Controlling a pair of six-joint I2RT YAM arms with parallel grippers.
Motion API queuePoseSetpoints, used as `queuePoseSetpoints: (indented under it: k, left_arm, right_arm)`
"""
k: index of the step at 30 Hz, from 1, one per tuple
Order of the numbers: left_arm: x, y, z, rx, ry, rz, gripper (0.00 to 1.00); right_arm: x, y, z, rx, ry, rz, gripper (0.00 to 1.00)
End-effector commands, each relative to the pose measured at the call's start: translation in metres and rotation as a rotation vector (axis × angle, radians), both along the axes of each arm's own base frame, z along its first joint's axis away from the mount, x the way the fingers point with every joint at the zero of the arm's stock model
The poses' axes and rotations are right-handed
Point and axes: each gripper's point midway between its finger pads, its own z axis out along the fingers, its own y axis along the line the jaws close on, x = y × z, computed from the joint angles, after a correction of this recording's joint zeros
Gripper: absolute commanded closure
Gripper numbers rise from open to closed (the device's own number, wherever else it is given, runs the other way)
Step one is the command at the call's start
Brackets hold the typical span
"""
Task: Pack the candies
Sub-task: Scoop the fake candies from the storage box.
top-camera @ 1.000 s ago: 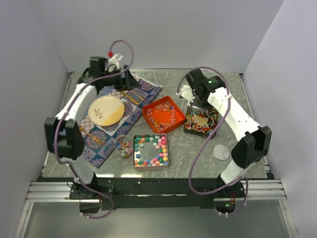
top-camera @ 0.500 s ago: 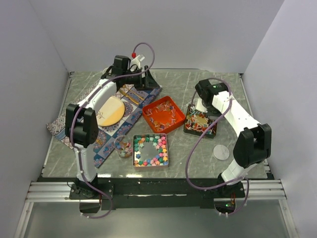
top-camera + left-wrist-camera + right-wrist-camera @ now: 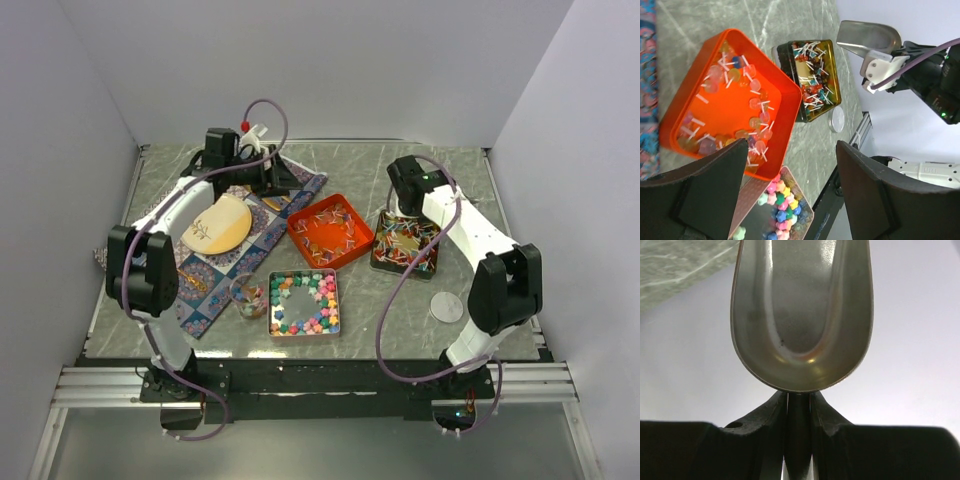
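Pastel star candies (image 3: pixel 303 302) (image 3: pixel 782 210) fill a square tin. Lollipops lie in the orange tray (image 3: pixel 300 222) (image 3: pixel 710 117), and red-white-blue pieces (image 3: pixel 405 243) (image 3: pixel 812 80) fill a dark tin. My left gripper (image 3: pixel 285 180) (image 3: pixel 795 190) hovers open and empty over the cloth's far corner, just left of the orange tray. My right gripper (image 3: pixel 395 195) (image 3: pixel 799 435) is shut on the handle of the silver scoop (image 3: pixel 800 315) (image 3: pixel 867 37). The scoop is empty and raised behind the dark tin.
A patterned cloth (image 3: pixel 215 270) carries a cream plate (image 3: pixel 217 222). A small glass bowl (image 3: pixel 248 296) with some candies stands left of the star tin. A round lid (image 3: pixel 447 306) (image 3: pixel 838 119) lies near the right arm. Walls close in the table on three sides.
My left arm swung right along the back, then came a little back and nearer; the cloth's left corner stayed in place. The right gripper with the scoop moved only slightly near the dark tin.
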Motion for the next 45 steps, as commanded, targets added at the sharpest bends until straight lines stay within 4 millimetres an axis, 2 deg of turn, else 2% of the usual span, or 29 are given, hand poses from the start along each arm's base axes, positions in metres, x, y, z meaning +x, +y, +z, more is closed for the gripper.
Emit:
queuePoseSetpoints:
  k: [1, 4, 9, 11, 14, 19, 25, 30, 33, 36, 37, 38, 39, 40, 43, 45]
  left_arm:
    - [-0.005, 0.019, 0.036, -0.044, -0.098, 0.034, 0.23]
    - [-0.006, 0.035, 0.035, -0.040, -0.098, 0.070, 0.23]
    - [-0.007, 0.056, 0.037, -0.039, -0.102, 0.125, 0.23]
    - [-0.006, 0.065, 0.038, -0.035, -0.108, 0.145, 0.23]
    - [-0.008, 0.074, 0.041, -0.037, -0.114, 0.169, 0.23]
    - [-0.015, 0.081, 0.037, -0.051, -0.107, 0.190, 0.22]
    - [-0.020, 0.086, 0.037, -0.049, -0.118, 0.207, 0.22]
    - [-0.019, 0.094, 0.040, -0.048, -0.120, 0.229, 0.22]
    - [-0.018, 0.097, 0.042, -0.048, -0.129, 0.236, 0.22]
    - [-0.019, 0.100, 0.041, -0.043, -0.126, 0.243, 0.22]
    - [-0.019, 0.101, 0.040, -0.042, -0.124, 0.245, 0.22]
    - [-0.019, 0.102, 0.038, -0.043, -0.118, 0.247, 0.22]
    - [-0.019, 0.102, 0.038, -0.044, -0.119, 0.248, 0.22]
    - [-0.019, 0.102, 0.036, -0.047, -0.114, 0.248, 0.22]
    - [-0.018, 0.100, 0.035, -0.061, -0.105, 0.246, 0.22]
    - [-0.016, 0.099, 0.035, -0.066, -0.097, 0.245, 0.22]
  right_arm:
    - [0.019, 0.015, 0.004, -0.159, 0.222, 0.265, 1.00]
    - [0.013, 0.025, -0.002, -0.176, 0.252, 0.338, 1.00]
    - [-0.002, 0.024, -0.020, -0.218, 0.340, 0.418, 1.00]
    - [-0.003, 0.022, -0.027, -0.248, 0.359, 0.437, 1.00]
    - [0.001, 0.022, -0.025, -0.282, 0.353, 0.452, 1.00]
    - [0.008, 0.022, -0.024, -0.332, 0.411, 0.473, 1.00]
    - [0.012, 0.027, -0.039, -0.412, 0.483, 0.596, 1.00]
    - [0.010, 0.025, -0.049, -0.459, 0.518, 0.611, 1.00]
    - [0.008, 0.028, -0.059, -0.437, 0.538, 0.597, 1.00]
    - [0.004, 0.047, -0.070, -0.333, 0.553, 0.571, 1.00]
    - [0.001, 0.055, -0.060, -0.278, 0.526, 0.517, 1.00]
    - [0.001, 0.063, -0.075, -0.214, 0.569, 0.498, 1.00]
    - [0.000, 0.067, -0.075, -0.179, 0.566, 0.465, 1.00]
    - [-0.001, 0.071, -0.067, -0.139, 0.540, 0.416, 1.00]
    - [-0.003, 0.073, -0.079, -0.104, 0.537, 0.423, 1.00]
    - [-0.008, 0.073, -0.076, -0.090, 0.511, 0.453, 1.00]
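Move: Back of the right hand, which holds the scoop, the gold candy box lies about 8 cm nearer the base, 10 cm to its left and some 17 cm below. The orange box is roughly 28 cm left and 5 cm back from the hand; the round lid is 24 cm back and nearly in line. From the empty left hand the gold box is about 28 cm right, 13 cm back and 18 cm below. Lowering the held scoop into the gold box, the right hand sinks about 6 cm in two dips with small back-and-forth shifts, wrist swinging counter-clockwise and tipping steeper, then sweeps left and slightly forward with the blade low, easing a little of the tip. The left hand, open and empty, draws some 10 cm left over the cloth, away from the boxes. ##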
